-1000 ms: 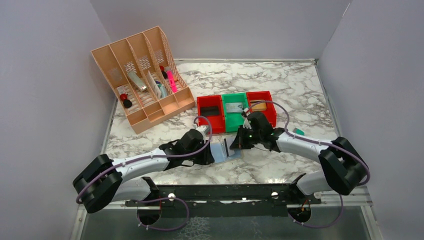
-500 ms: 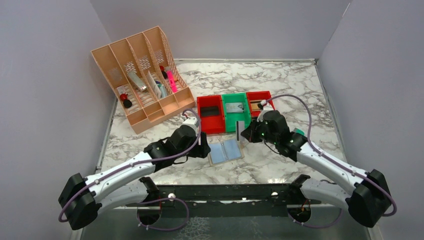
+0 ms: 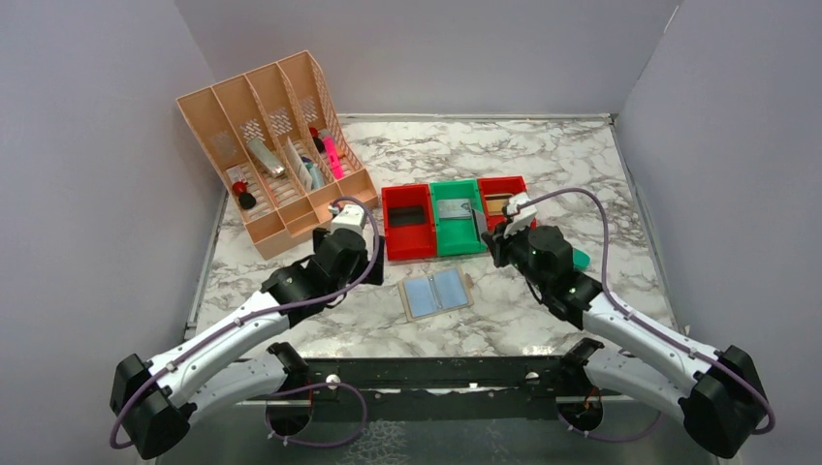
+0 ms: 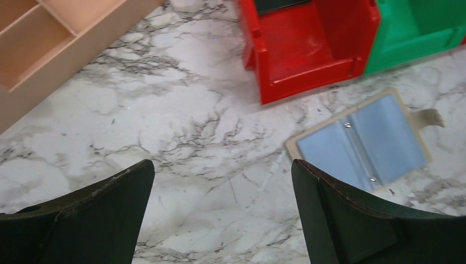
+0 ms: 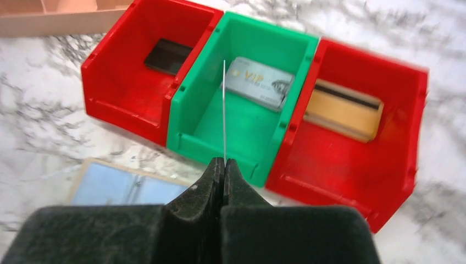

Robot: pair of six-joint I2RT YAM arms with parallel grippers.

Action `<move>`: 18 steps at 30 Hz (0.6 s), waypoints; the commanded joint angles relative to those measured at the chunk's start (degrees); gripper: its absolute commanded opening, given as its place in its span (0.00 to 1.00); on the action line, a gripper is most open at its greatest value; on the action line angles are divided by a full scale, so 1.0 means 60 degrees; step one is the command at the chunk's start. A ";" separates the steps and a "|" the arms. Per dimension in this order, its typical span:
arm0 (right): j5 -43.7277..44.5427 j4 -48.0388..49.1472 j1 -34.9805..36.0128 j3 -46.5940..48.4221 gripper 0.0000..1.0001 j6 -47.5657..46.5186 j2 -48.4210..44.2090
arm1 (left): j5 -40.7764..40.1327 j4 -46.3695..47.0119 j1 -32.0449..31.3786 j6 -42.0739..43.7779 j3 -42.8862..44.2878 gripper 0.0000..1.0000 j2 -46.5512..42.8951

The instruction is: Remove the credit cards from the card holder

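Note:
The card holder point(image 3: 436, 293) lies open and flat on the marble, its pale blue panels up, also seen in the left wrist view point(image 4: 362, 143) and the right wrist view point(image 5: 121, 184). My left gripper point(image 3: 373, 260) hangs open to its left, its jaws point(image 4: 221, 168) wide apart over bare marble with nothing between them. My right gripper point(image 5: 224, 160) is shut on a credit card point(image 5: 224, 110), seen edge-on as a thin pale line over the front of the green bin point(image 5: 242, 121). In the top view that gripper point(image 3: 492, 242) is just in front of the bins.
Three bins stand in a row: a red one point(image 3: 407, 221) with a black card, the green one point(image 3: 458, 215) with a silver VIP card point(image 5: 258, 82), a red one point(image 3: 504, 199) with a tan card point(image 5: 343, 110). A peach desk organiser point(image 3: 276, 155) stands back left. A small teal object point(image 3: 580, 257) lies by the right arm.
My left gripper has opened, let go of the card holder and drawn back to the left. My right gripper has carried its card up from the holder toward the green bin.

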 commanded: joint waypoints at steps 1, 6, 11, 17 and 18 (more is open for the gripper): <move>-0.0390 0.2027 0.0042 0.0205 0.01 -0.3567 0.0869 | -0.0627 -0.0524 0.0847 0.0234 0.0306 0.99 0.0416; -0.0846 0.1390 0.0042 0.1347 0.01 -0.6239 0.2651 | -0.0763 -0.0470 0.1063 0.0019 0.0149 0.99 0.0279; -0.0792 0.1753 0.0028 0.2035 0.01 -0.7740 0.4058 | -0.1235 -0.0484 0.1063 -0.0192 0.0070 0.99 0.0061; -0.0864 0.2194 -0.0015 0.2429 0.01 -0.9012 0.5392 | -0.1465 -0.0507 0.1067 -0.0278 0.0064 0.99 -0.0040; -0.0834 0.2259 -0.0036 0.2527 0.01 -0.9152 0.5605 | -0.1471 -0.0506 0.1072 -0.0276 0.0070 0.99 -0.0052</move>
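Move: The right hand already holds a bank card up in the air. Its goal, the green bin, lies about 11 cm ahead, 7 cm to its left and 13 cm below. The red bin with the gold card is some 12 cm ahead and 5 cm right, the other red bin 10 cm ahead and 18 cm left, and the card holder roughly 9 cm back and 11 cm left. From the left hand, the green bin is about 13 cm ahead and 20 cm right. Forward and somewhat to its left, the right hand swings the pinched card in over the green bin, about 8 cm out and sinking some 3 cm, while rolling about 50 degrees so that its left side drops; the fingers stay shut. The left hand, wide open and empty, drifts about 5 cm left and slightly forward, away from the card holder, turning a little counter-clockwise. ##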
